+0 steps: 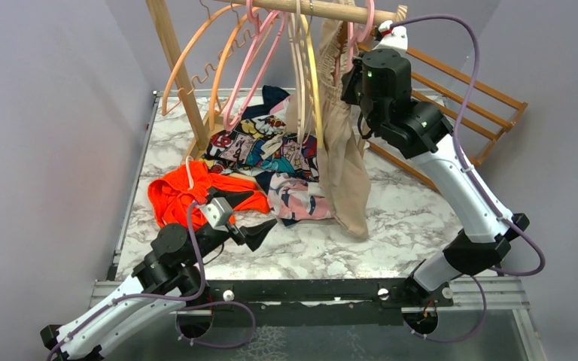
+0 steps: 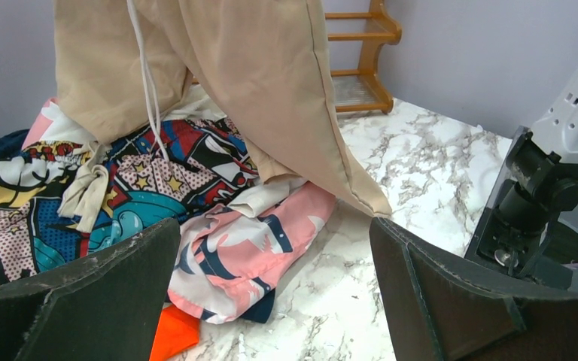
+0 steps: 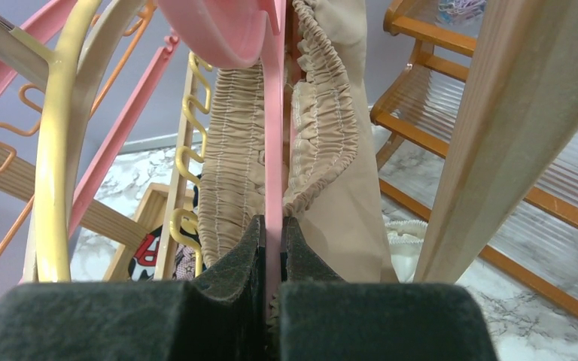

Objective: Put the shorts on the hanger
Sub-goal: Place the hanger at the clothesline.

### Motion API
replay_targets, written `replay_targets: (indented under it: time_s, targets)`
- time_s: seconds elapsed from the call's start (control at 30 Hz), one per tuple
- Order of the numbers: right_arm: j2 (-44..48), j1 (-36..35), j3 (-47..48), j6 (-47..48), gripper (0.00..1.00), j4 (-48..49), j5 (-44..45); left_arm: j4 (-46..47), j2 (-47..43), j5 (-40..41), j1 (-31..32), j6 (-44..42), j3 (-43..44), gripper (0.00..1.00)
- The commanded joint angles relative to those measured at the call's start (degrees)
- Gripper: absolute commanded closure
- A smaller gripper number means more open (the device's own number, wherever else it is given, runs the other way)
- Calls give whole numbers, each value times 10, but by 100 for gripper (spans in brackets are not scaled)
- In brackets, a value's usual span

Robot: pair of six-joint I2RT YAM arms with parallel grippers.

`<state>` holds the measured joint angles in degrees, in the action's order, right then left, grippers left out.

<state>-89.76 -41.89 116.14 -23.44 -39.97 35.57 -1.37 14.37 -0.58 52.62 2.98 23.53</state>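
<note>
The beige shorts (image 1: pixel 344 162) hang from the wooden rail, legs reaching down to the marble table. Their gathered waistband (image 3: pixel 229 150) drapes on both sides of the pink hanger (image 3: pixel 273 143), whose hook (image 1: pixel 366 26) sits over the rail. My right gripper (image 3: pixel 273 229) is shut on the hanger's thin pink bar, up beside the waistband (image 1: pixel 351 79). My left gripper (image 2: pixel 275 259) stands wide open low over the table, holding nothing, short of the shorts' hem (image 2: pixel 271 98) and white drawstring (image 2: pixel 147 83). In the top view the left gripper (image 1: pixel 260 233) lies near the front of the clothes pile.
A bright orange garment (image 1: pixel 188 192), a comic-print cloth (image 1: pixel 271 147) and a pink patterned cloth (image 1: pixel 301 199) lie heaped on the table. Orange (image 1: pixel 196 45), yellow (image 1: pixel 310 68) and other pink hangers (image 1: pixel 260 56) crowd the rail (image 1: pixel 323 9). A wooden shelf (image 1: pixel 466 98) leans at the back right.
</note>
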Motion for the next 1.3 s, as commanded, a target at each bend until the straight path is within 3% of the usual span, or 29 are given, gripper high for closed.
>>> replay_targets:
  time_s: [0.0, 0.17, 0.23, 0.37, 0.47, 0.87, 1.0, 1.27]
  targets:
    - [7, 2, -18, -14, 99, -2, -30, 17, 7, -8, 1, 1, -3, 1]
    - [12, 3, -15, -14, 94, -12, -45, 17, 2, -6, 1, -1, -4, 1]
    - [16, 3, -11, -11, 85, -16, -59, 18, 3, -7, 2, -1, -4, 1]
    - [34, 2, -21, 2, 57, -6, -101, 19, 8, -12, 1, 0, -4, 1]
    - [43, 2, -20, 7, 46, -8, -115, 18, 9, -13, 1, 0, -3, 1]
    - [95, 2, -5, 17, 24, -63, -200, 18, 16, -8, 1, 7, -5, 1]
    - [138, 2, -62, 50, 16, -52, -250, 29, 16, 8, 1, 6, 1, 1]
    - [255, 2, -215, 96, 16, 7, -301, 28, 102, 16, 1, -38, 100, 1]
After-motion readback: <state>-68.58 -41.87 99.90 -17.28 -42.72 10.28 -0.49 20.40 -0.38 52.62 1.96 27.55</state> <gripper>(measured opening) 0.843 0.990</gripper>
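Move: The rail, where the pink hanger's hook sits, is about 9 cm ahead of the right hand, 2 cm to its right and some 12 cm above; the fingers are shut on the hanger's near arm. The tan shorts' middle hangs about 3 cm ahead, 1 cm left and 15 cm below; the yellow hanger is 4 cm ahead and 7 cm left, the rack post 9 cm ahead and 8 cm right, both about level. From the left hand that hook spot is roughly 32 cm ahead, 22 cm right and 30 cm above. The right hand opens its fingers wide and lets go of the pink hanger's near arm, easing a centimetre or two to the left as the grip loosens. With the fingers open it draws back towards the robot about 11 cm, away from the rail and out from between the yellow hanger and the post, picking up speed, rising about 2 cm and sinking again while it swings some 25 degrees counter-clockwise. ##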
